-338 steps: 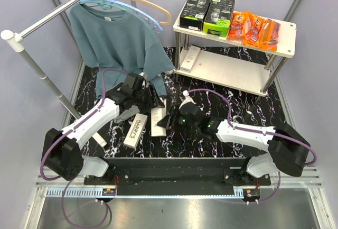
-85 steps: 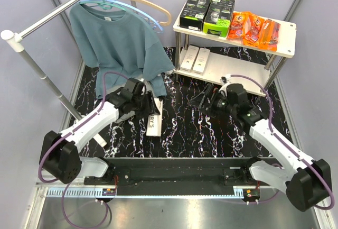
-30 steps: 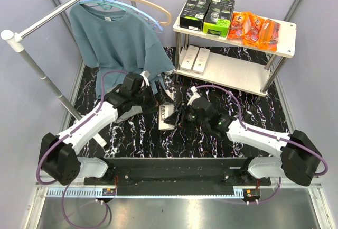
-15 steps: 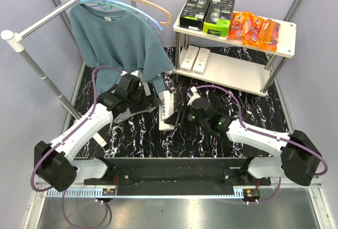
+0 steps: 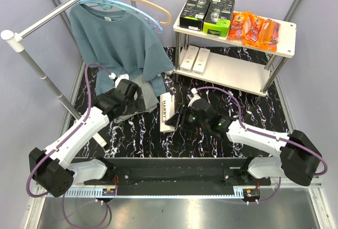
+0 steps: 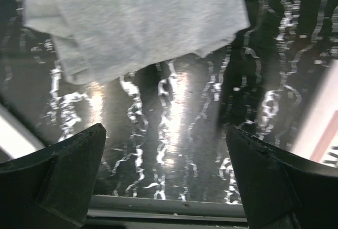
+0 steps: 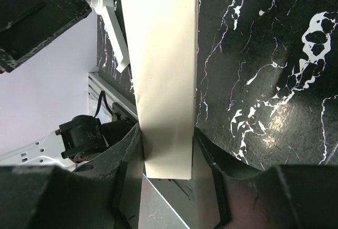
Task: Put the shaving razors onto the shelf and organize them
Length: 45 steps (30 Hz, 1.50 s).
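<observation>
My right gripper is shut on a slim white HARRY'S razor box, held just above the black marbled floor in the middle. In the right wrist view the box runs up from between the two jaws of that gripper. My left gripper stands open and empty to the left of the box; its fingers frame bare floor. The shelf stands at the back right. Its top board carries two black-and-green boxes and orange packs. Two white boxes lie on the lower board.
A folded grey cloth lies on the floor just ahead of the left gripper. A teal shirt hangs from the metal clothes rail at the back left. A white strip lies near the left arm.
My left arm has drawn back to the left, away from the white box. The right gripper has stayed where it was with the box in it.
</observation>
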Available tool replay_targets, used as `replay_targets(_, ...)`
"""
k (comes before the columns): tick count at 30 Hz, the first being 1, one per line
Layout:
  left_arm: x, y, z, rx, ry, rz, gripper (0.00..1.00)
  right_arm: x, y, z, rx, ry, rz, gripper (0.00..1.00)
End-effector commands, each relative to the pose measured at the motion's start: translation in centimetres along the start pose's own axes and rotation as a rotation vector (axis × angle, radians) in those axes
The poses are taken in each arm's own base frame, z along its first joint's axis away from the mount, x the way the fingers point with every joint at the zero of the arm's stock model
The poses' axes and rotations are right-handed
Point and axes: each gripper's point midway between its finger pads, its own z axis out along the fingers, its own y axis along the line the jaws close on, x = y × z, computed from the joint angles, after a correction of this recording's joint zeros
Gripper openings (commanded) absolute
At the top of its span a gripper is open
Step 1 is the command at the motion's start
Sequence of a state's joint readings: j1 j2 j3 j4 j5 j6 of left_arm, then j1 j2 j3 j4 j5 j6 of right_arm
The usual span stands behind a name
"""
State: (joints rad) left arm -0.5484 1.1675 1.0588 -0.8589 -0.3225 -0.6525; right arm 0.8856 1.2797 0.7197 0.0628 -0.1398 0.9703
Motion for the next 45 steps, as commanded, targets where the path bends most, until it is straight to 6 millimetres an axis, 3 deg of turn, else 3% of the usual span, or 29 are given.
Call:
replay_targets(1, -1.5, 1.7, -0.7, -0.103, -0.075, 0.032, 0.99, -1.0, 1.4, -0.2, -0.032, -0.041, -0.010, 0.27)
replay_targets(6, -1.5, 1.6, -0.9, -0.090, -0.078, 0.034, 0.99, -1.5, 1.3, -0.2, -0.012, -0.043, -0.014, 0.29)
replay_targets(13, -0.7, 1.5, -0.4, -0.087, -0.052, 0.039, 0.99, -4.2, 0.7, -0.6, -0.040, -0.033, 0.012, 0.30)
replay_targets(17, 0.0, 1.3, 0.0, -0.066, -0.037, 0.034, 0.99, -7.9, -0.5, -1.6, -0.052, -0.074, 0.038, 0.30)
replay_targets(20, 0.4, 1.1, 0.2, -0.054, -0.027, 0.032, 0.99, -9.6, -0.9, -2.3, -0.072, -0.080, 0.043, 0.31)
replay_targets(27, 1.0, 1.0, 0.9, -0.046, -0.007, 0.039, 0.99, -16.1, -4.0, -4.3, -0.108, -0.156, 0.097, 0.31)
replay_targets(38, 1.5, 0.8, 1.3, -0.036, 0.010, 0.045, 0.99, -23.3, -7.9, -6.8, -0.225, -0.206, 0.154, 0.31)
replay_targets(45, 1.7, 0.7, 1.4, -0.029, 0.014, 0.046, 0.99, -27.7, -11.3, -6.9, -0.242, -0.198, 0.218, 0.30)
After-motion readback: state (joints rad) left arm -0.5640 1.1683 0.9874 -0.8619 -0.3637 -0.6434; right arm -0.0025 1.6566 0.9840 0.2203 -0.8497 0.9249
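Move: The right gripper holds the last Harry's box by its near end. The free spot for it on the lower shelf lies about 27 cm ahead and 19 cm to the right, perhaps 3 cm lower. The nearer white box on that shelf stands some 28 cm ahead and 14 cm right, the outer-left white box 29 cm ahead and 9 cm right. From the left gripper the spot is roughly 20 cm ahead and 36 cm right. Keep the right fingers shut on the Harry's box, dip about 1 cm, then sweep it forward and right, some 28 cm in all and a little upward, to the lower shelf's front beside the two white boxes. On the way turn the wrist about 15 degrees clockwise and tip the fingertips up by a similar amount. Let the open, empty left gripper sink a couple of centimetres. ##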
